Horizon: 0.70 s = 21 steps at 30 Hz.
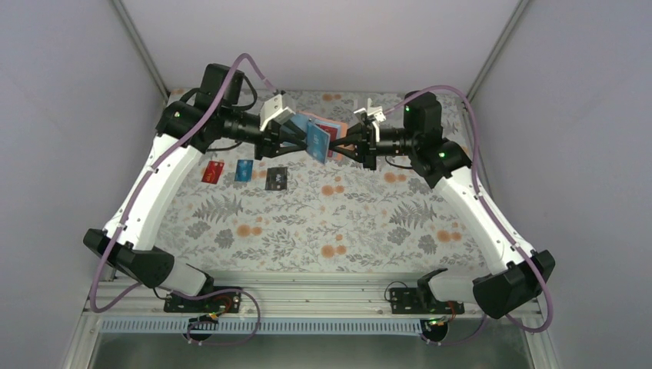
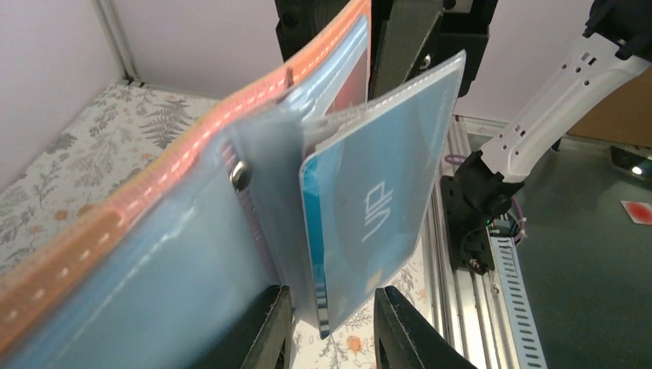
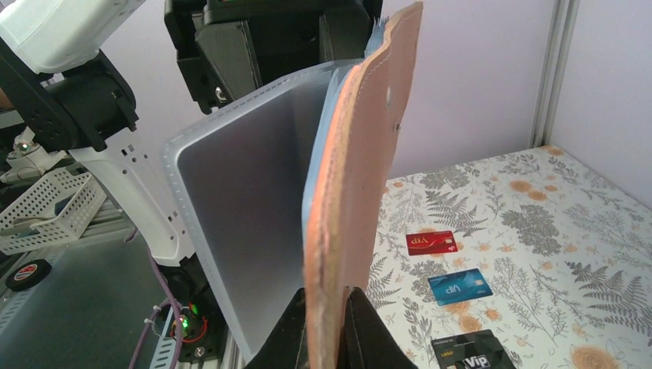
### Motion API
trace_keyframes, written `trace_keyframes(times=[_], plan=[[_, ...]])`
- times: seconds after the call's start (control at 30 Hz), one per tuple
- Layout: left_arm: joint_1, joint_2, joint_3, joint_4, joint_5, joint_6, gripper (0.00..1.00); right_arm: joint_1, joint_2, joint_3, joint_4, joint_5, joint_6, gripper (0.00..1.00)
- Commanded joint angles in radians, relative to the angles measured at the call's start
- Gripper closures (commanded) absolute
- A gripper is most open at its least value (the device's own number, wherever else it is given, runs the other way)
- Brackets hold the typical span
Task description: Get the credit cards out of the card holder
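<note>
The card holder (image 1: 329, 125) hangs open in the air between both arms, tan outside (image 3: 354, 192), light blue with clear pockets inside (image 2: 154, 292). My right gripper (image 3: 332, 300) is shut on its tan cover, seen from above at the holder's right side (image 1: 344, 146). A bright blue card (image 2: 361, 231) sticks partly out of a clear pocket. My left gripper (image 2: 330, 300) is open, its fingers standing on either side of that card's lower corner with gaps showing. Three credit cards lie on the table: red (image 1: 213, 171), blue (image 1: 244, 171) and black (image 1: 276, 178).
The floral table cloth (image 1: 323, 223) covers the table. The loose cards lie in a row left of centre, below the left arm's forearm (image 1: 231, 123). Grey walls (image 1: 69, 115) close the sides and back. A metal rail (image 1: 307, 288) runs along the near edge.
</note>
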Motion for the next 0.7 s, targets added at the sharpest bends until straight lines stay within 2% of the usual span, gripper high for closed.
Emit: trace_keyframes(times=[0.0,0.17,0.27,0.3,0.4,0.57,0.67], plan=[[-0.009,0.020,0.020,0.065,0.007,-0.035,0.72,-0.004,0.004,0.033,-0.007,-0.027,-0.013,0.96],[-0.014,0.035,0.061,0.059,-0.021,-0.034,0.71,-0.004,0.004,0.029,-0.007,-0.040,-0.016,0.96],[-0.019,0.026,0.062,0.076,0.027,-0.035,0.72,-0.004,0.005,0.027,-0.008,-0.040,-0.021,0.96],[-0.025,0.025,0.064,0.076,0.039,-0.034,0.76,-0.003,0.006,0.026,-0.008,-0.039,-0.021,0.96],[-0.036,0.021,0.081,0.036,0.076,0.006,0.97,-0.004,0.004,0.026,-0.009,-0.044,-0.025,0.96],[-0.035,-0.014,0.108,-0.039,0.089,0.072,0.98,-0.004,-0.010,0.016,-0.011,-0.047,-0.034,0.96],[-0.033,-0.017,0.094,-0.040,0.114,0.062,0.98,-0.004,-0.007,0.016,-0.013,-0.056,-0.036,0.96]])
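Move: The blue card in the holder's open leaf is centred about 4 cm to the left hand's right and 3 cm above it, level fore and aft; its lower edge is already between the open fingers. The card holder's middle is some 4 cm ahead, 3 cm right and 2 cm up. The red card behind lies about 2 cm ahead, 6 cm right and 4 cm up. From the right hand, still pinching the holder, the blue card is about 3 cm left and 3 cm up. The left hand rises about 2 cm, edging right, then back, while its fingers pinch the blue card's edge. ##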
